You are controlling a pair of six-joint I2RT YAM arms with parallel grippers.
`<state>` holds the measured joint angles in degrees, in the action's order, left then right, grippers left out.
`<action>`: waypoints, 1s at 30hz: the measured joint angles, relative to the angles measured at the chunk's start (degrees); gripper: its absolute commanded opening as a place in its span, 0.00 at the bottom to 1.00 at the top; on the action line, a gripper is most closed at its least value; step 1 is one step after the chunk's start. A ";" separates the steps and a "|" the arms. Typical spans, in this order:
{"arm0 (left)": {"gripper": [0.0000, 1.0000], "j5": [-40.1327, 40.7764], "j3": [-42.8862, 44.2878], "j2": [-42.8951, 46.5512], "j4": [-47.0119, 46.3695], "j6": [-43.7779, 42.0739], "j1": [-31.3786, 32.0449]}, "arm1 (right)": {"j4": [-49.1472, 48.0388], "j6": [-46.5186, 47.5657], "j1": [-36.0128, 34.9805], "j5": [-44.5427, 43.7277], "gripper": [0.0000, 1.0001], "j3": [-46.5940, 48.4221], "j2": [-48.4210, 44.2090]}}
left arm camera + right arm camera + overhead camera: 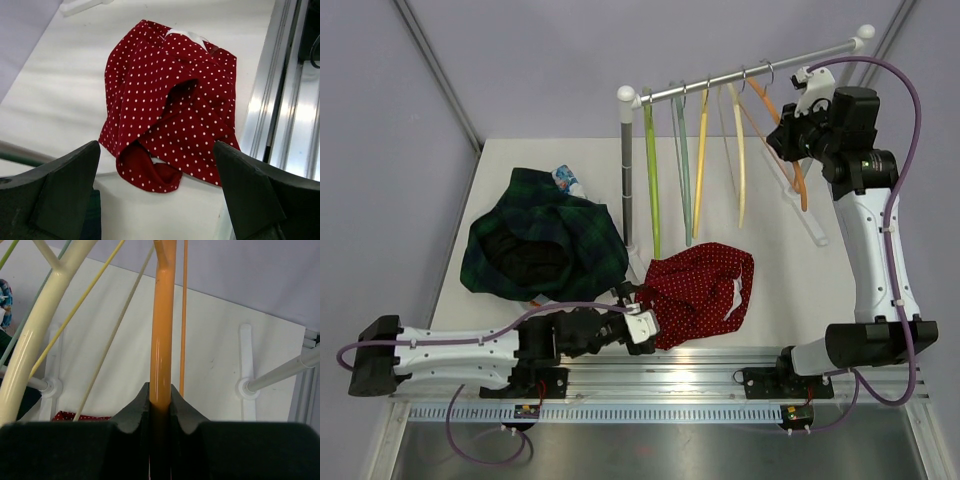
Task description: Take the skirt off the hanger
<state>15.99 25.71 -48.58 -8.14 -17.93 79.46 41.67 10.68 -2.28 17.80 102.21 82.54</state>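
The skirt (705, 290), dark red with white dots, lies crumpled on the white table near the front edge, off any hanger; the left wrist view shows the skirt (170, 100) just ahead of my fingers. My left gripper (645, 325) is moving well above its near-left edge, open wide with nothing between the jaws (156, 150). The orange hanger (800, 185) hangs bare at the right end of the rail (750, 75). My right gripper (782, 140) is shut on its upper arm, and the orange hanger (162, 330) runs straight between the right gripper's (161, 390) closed pads.
A dark green plaid garment (545, 245) lies heaped at the left of the table. Green (650, 180), yellow (700, 160) and cream (740, 160) hangers hang bare on the rail. The rack's grey post (628, 170) stands mid-table. A metal track (650, 385) runs along the near edge.
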 measured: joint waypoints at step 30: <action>0.05 -6.12 14.14 -54.14 -26.73 2.51 -3.41 | 0.20 6.56 10.56 1.22 0.99 -30.27 -30.42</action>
<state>9.87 39.86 -102.72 -34.87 -15.42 76.05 41.87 17.23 8.27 19.03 71.94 52.12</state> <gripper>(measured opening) 0.192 0.993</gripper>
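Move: The skirt lies some 8 cm ahead of the open left hand, 8 cm to its right and 15 cm below; the rack foot is about 18 cm ahead and 7 cm left of that hand. The right hand still grips the orange hanger; the cream hanger hangs roughly 7 cm to its left, about level fore and aft, and the skirt 19 cm back, 14 cm left, 36 cm below. Left hand drops about 14 cm while moving rightward, pinching the skirt; right releases the orange hanger, backing off 12 cm. ##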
